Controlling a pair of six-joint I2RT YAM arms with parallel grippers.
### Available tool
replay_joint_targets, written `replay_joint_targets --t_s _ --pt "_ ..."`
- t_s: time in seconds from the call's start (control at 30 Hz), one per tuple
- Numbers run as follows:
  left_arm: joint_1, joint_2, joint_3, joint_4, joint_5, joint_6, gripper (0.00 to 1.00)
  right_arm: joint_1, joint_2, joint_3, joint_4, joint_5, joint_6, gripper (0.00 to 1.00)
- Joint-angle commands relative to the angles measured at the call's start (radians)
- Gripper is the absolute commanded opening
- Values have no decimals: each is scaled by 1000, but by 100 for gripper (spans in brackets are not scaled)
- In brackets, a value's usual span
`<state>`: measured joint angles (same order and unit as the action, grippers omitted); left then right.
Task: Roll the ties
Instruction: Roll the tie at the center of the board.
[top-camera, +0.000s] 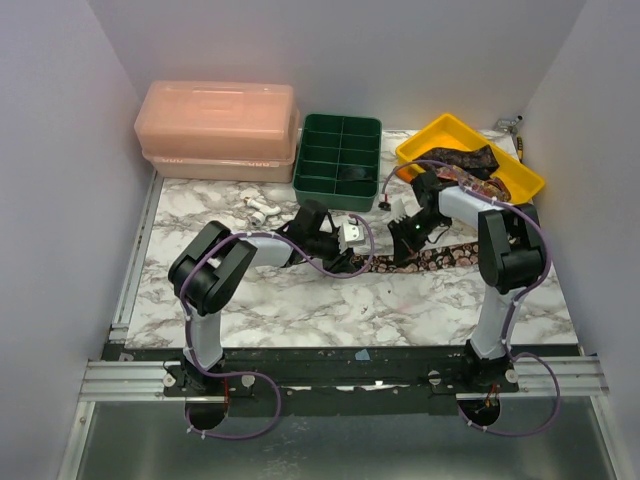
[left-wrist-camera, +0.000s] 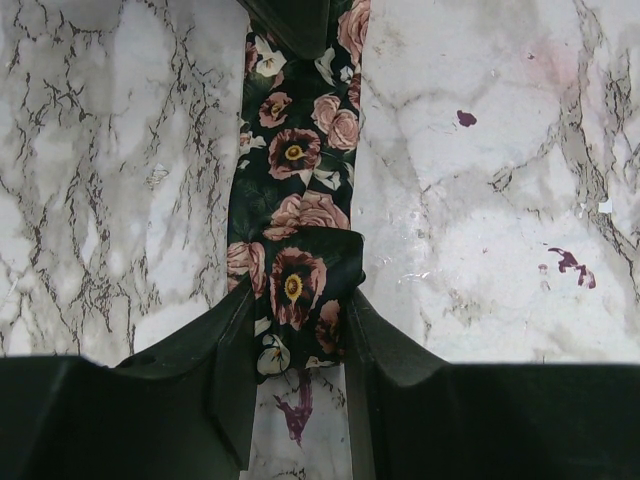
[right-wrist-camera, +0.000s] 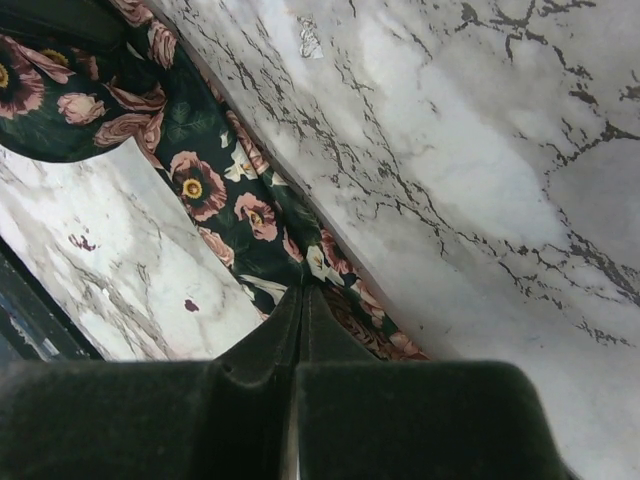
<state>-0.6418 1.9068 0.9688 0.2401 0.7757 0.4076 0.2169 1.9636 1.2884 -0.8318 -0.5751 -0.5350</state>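
Observation:
One dark floral tie (top-camera: 440, 257) lies stretched across the marble table between my two grippers. In the left wrist view its folded end (left-wrist-camera: 295, 290) sits squeezed between the jaws of my left gripper (left-wrist-camera: 302, 297), and the rest of the tie runs away from the fingers. My left gripper (top-camera: 352, 262) is at the tie's left end. Just to its right, my right gripper (top-camera: 403, 250) is down on the same tie. In the right wrist view that gripper (right-wrist-camera: 303, 290) is shut, pinching the tie (right-wrist-camera: 215, 190) near the middle of its width. More ties (top-camera: 470, 165) lie heaped in the yellow tray (top-camera: 440, 128).
A green divided tray (top-camera: 340, 150) stands at the back centre, with a pink lidded box (top-camera: 218, 125) to its left. Small white plastic pieces (top-camera: 262, 208) lie on the marble in front of the box. White walls close in both sides.

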Motion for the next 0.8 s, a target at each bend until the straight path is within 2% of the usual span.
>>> replay_joint_targets --t_s 0.0,0.1,0.3,0.4,0.63,0.77 --pt "-7 -7 -3 0 15 -13 17 7 37 -57 114 156 -37 1" --pt "-7 -28 -1 24 24 -59 17 7 38 -99 161 221 -64 1" --pt "37 -97 -27 184 -13 -293 17 7 30 -151 189 281 -84 1" --pt "61 -112 -10 177 -54 -363 16 7 27 -171 205 309 -96 1" --pt "61 -88 17 23 -141 -280 14 7 24 -214 244 355 -137 1" --pt "56 -79 -6 -40 -121 -159 14 6 23 -222 250 363 -146 1"
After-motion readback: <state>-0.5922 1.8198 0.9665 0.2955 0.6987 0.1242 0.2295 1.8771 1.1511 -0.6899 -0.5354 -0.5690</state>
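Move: My left hand already grips the rolled tie between its fingers, with the flat strip running off to the right. The spot where my shut right fingertips bear on the strip is about 11 cm to the left hand's right, level in reach and some 2 cm lower; from my right hand it is right under the tips. The green tray's middle lies about 22 cm ahead of the left hand and 3 cm to its left. I lift the gripped roll with my left hand some 5 cm and carry it about 3 cm forward, turning the wrist roughly 13 degrees counter-clockwise, then ease down about 1 cm. My left fingers keep their hold while my shut right fingertips stay put, still pressing the strip onto the table and tilting slightly. ##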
